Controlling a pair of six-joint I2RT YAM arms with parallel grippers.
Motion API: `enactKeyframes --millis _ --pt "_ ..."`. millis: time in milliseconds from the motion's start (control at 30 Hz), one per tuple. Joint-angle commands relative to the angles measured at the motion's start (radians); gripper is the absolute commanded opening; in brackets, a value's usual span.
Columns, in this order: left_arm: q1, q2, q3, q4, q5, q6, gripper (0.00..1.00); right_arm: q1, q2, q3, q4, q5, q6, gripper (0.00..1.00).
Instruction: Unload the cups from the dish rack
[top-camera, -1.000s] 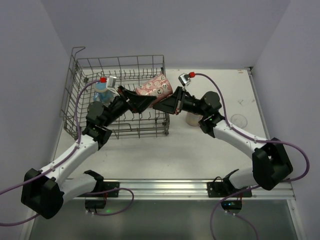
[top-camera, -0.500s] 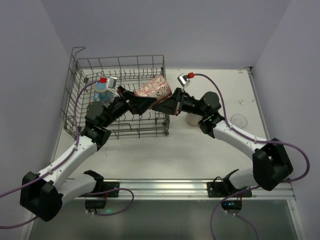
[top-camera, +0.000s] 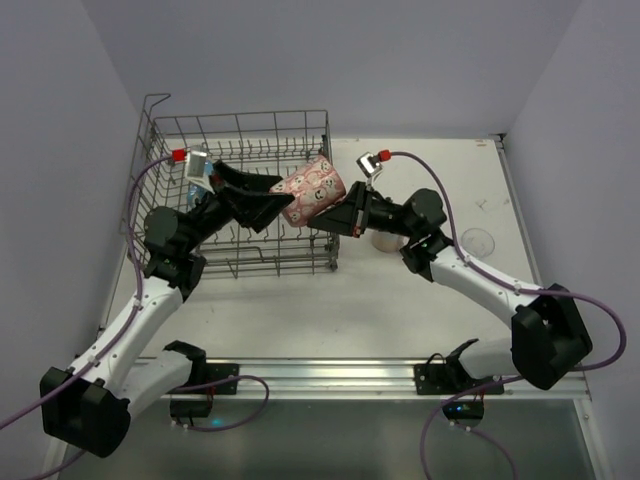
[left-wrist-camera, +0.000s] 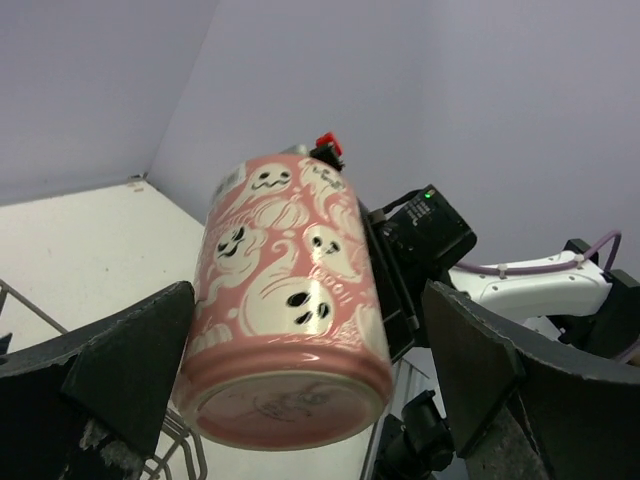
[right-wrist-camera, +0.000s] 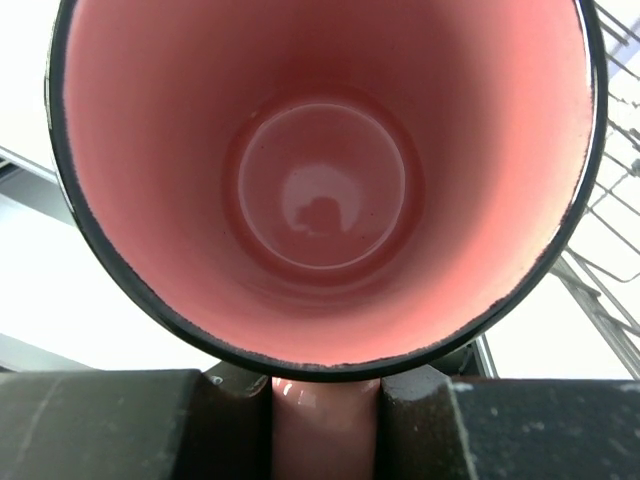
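A pink mug (top-camera: 312, 190) printed with white ghosts hangs tilted above the right end of the grey wire dish rack (top-camera: 240, 118). My right gripper (top-camera: 338, 214) is shut on its handle (right-wrist-camera: 323, 432); the right wrist view looks straight into the mug's pink inside (right-wrist-camera: 320, 180). My left gripper (top-camera: 272, 206) is open over the rack, just left of the mug. In the left wrist view the mug's base (left-wrist-camera: 285, 395) sits between the spread fingers (left-wrist-camera: 130, 365), apart from both. A bluish cup (top-camera: 192, 186) in the rack's back left is mostly hidden by the left wrist.
A pale cup (top-camera: 386, 238) stands on the white table right of the rack, partly behind the right arm. A clear round glass item (top-camera: 478, 240) sits further right. The rack's tall sides and upright prongs (top-camera: 270, 250) lie under the left wrist. Walls close in on three sides.
My left gripper has opened fully and drawn back to the left, off the mug. The mug has stayed in my right gripper and shifted slightly down and right.
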Motion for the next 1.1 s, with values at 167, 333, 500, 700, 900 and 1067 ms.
enactKeyframes --millis 167,333,500,700,900,1067 --pt "0.060 -0.071 -0.030 0.048 0.082 0.031 1.00 -0.025 -0.109 -0.029 0.071 0.005 -0.019 0.00" --pt "0.067 -0.149 -0.005 -0.206 -0.132 0.180 1.00 -0.087 -0.206 -0.068 0.021 -0.001 -0.057 0.00" --pt "0.067 -0.213 0.035 -0.456 -0.353 0.240 1.00 -0.208 -0.298 0.005 -0.385 0.059 -0.272 0.00" --pt "0.067 -0.199 0.052 -0.553 -0.360 0.268 1.00 -0.290 -0.352 0.131 -0.803 0.338 -0.574 0.00" --pt "0.067 -0.195 0.001 -0.501 -0.331 0.248 1.00 -0.315 -0.368 0.139 -0.969 0.683 -0.750 0.00" --pt "0.067 -0.176 -0.017 -0.484 -0.312 0.240 1.00 -0.338 -0.364 0.126 -1.021 0.838 -0.806 0.00"
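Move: From the right hand, which holds the ghost-patterned mug by its handle, the plain mug stands on the table about 22 cm ahead, 17 cm to the right and 29 cm below; a clear glass is roughly 13 cm ahead and 31 cm right, as low. For the open left hand, the blue mug in the rack lies some 32 cm ahead, 30 cm left and 30 cm below; the ghost mug is about 7 cm right, 2 cm ahead. Rightward, after a small dip, the right hand swings the ghost mug out of the hand-over, about 20 cm right, 10 forward and 9 down, over towards the plain mug; its fingers keep the handle and turn from pointing left to forward and somewhat down. The left hand, already open, backs off slightly, then eases left, down and a little forward towards the blue mug, turning about 25 degrees counter-clockwise. ##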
